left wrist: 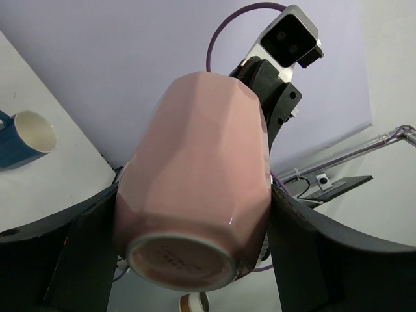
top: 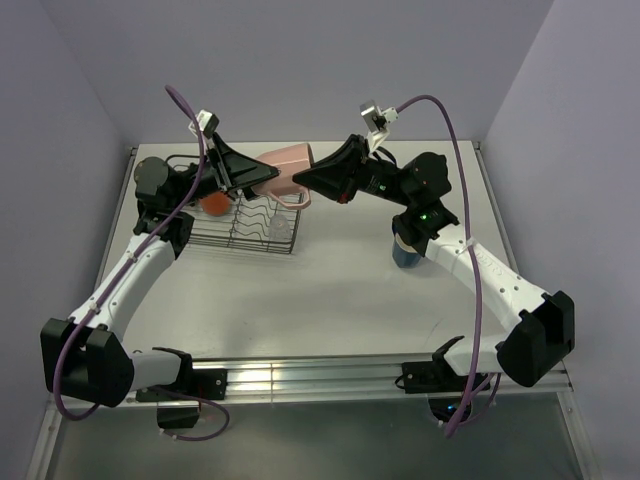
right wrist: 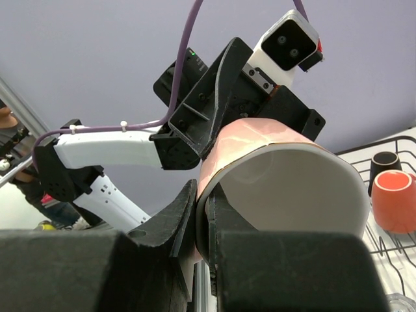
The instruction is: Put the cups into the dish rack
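A pink cup (top: 287, 163) (left wrist: 201, 169) (right wrist: 292, 188) hangs on its side in the air over the right end of the dish rack (top: 245, 238) (right wrist: 406, 244). My right gripper (top: 301, 181) (right wrist: 209, 227) is shut on its rim, one finger inside the mouth. My left gripper (top: 266, 178) (left wrist: 195, 260) spans the cup's body near the base, a finger lying against each side. An orange cup (top: 213, 204) (right wrist: 393, 200) and a dark brown cup (right wrist: 385, 164) sit in the rack. A blue cup (top: 405, 252) (left wrist: 23, 140) stands on the table under the right arm.
Purple walls close in the white table (top: 350, 290) at the back and on both sides. A clear glass tumbler (top: 281, 232) stands in the rack's right end. A metal rail (top: 320, 375) runs along the near edge between the arm bases.
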`<action>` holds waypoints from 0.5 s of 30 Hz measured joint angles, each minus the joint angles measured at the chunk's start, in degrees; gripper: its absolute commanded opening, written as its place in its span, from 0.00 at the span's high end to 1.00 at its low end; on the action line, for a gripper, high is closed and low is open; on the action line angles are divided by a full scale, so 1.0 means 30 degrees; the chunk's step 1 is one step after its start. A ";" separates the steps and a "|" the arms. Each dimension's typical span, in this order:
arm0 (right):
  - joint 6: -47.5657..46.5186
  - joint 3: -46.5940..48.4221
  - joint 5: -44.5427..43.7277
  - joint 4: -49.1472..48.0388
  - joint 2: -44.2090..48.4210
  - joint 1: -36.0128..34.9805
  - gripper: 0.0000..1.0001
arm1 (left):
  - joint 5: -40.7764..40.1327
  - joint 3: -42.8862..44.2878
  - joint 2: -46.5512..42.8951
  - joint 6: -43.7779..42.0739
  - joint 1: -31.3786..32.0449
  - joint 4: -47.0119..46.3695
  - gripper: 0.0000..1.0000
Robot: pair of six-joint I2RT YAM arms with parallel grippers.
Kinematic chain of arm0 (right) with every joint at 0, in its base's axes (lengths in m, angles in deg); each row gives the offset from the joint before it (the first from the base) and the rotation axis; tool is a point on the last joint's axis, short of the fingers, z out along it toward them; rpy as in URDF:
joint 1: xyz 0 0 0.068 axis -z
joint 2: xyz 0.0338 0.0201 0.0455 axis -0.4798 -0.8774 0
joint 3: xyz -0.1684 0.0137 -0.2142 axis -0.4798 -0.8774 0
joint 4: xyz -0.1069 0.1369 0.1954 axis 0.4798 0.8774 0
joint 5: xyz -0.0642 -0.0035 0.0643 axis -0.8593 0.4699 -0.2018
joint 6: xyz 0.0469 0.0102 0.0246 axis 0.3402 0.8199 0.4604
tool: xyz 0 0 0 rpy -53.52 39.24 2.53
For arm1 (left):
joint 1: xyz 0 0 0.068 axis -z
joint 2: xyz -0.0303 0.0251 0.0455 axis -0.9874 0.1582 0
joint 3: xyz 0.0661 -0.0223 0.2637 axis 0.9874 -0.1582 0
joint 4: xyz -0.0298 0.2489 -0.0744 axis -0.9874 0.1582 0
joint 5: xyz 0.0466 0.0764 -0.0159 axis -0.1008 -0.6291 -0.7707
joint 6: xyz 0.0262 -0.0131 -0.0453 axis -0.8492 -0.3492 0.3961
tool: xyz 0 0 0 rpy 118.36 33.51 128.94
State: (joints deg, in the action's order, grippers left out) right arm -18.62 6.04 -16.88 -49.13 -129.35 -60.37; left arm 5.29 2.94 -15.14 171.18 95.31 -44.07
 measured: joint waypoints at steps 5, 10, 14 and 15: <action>-0.0044 0.0000 -0.0029 0.0036 0.0000 -0.0029 1.00 | -0.0058 -0.0015 -0.0080 -0.0080 -0.0007 0.0124 1.00; -0.0488 0.0000 -0.0816 0.0831 0.0058 -0.0175 0.70 | -0.0270 -0.0007 -0.0204 -0.0510 -0.0138 0.0984 1.00; -0.1814 0.0000 -0.3031 0.2317 0.0488 -0.0204 0.55 | -0.0131 0.0000 -0.0211 -0.0882 -0.0481 0.2193 1.00; -0.2098 0.0000 -0.3577 0.2681 0.0634 -0.0204 0.51 | -0.0022 0.0000 -0.0211 -0.0984 -0.0627 0.2397 1.00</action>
State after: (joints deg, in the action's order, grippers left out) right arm -24.91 6.04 -27.61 -41.09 -127.45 -60.99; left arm 5.23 2.94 -15.77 168.23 93.43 -36.88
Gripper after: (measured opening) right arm 0.434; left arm 0.828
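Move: The left hand already holds the pink cup by its body; the dish rack's middle lies about 20 cm ahead of that hand, 13 cm to its left and 31 cm below, with the orange cup some 19 cm ahead and 18 cm left, and the glass about 13 cm straight ahead, both near rack height. From the right hand, still pinching the rim, the pink cup's middle is about 4 cm to the left, level with it; the blue cup stands roughly 7 cm ahead, 27 cm right and 33 cm below. After a short hold the right hand spreads its fingers and ends its pinch on the pink cup's rim, then slides about 3 cm forward, turning some 10 degrees clockwise, with its tips still close to the mouth of the cup. The left hand keeps its grip round the cup's body and begins to carry it down about 1.5 cm and a little forward and left, towards the dish rack, its fingers tipping only slightly. ##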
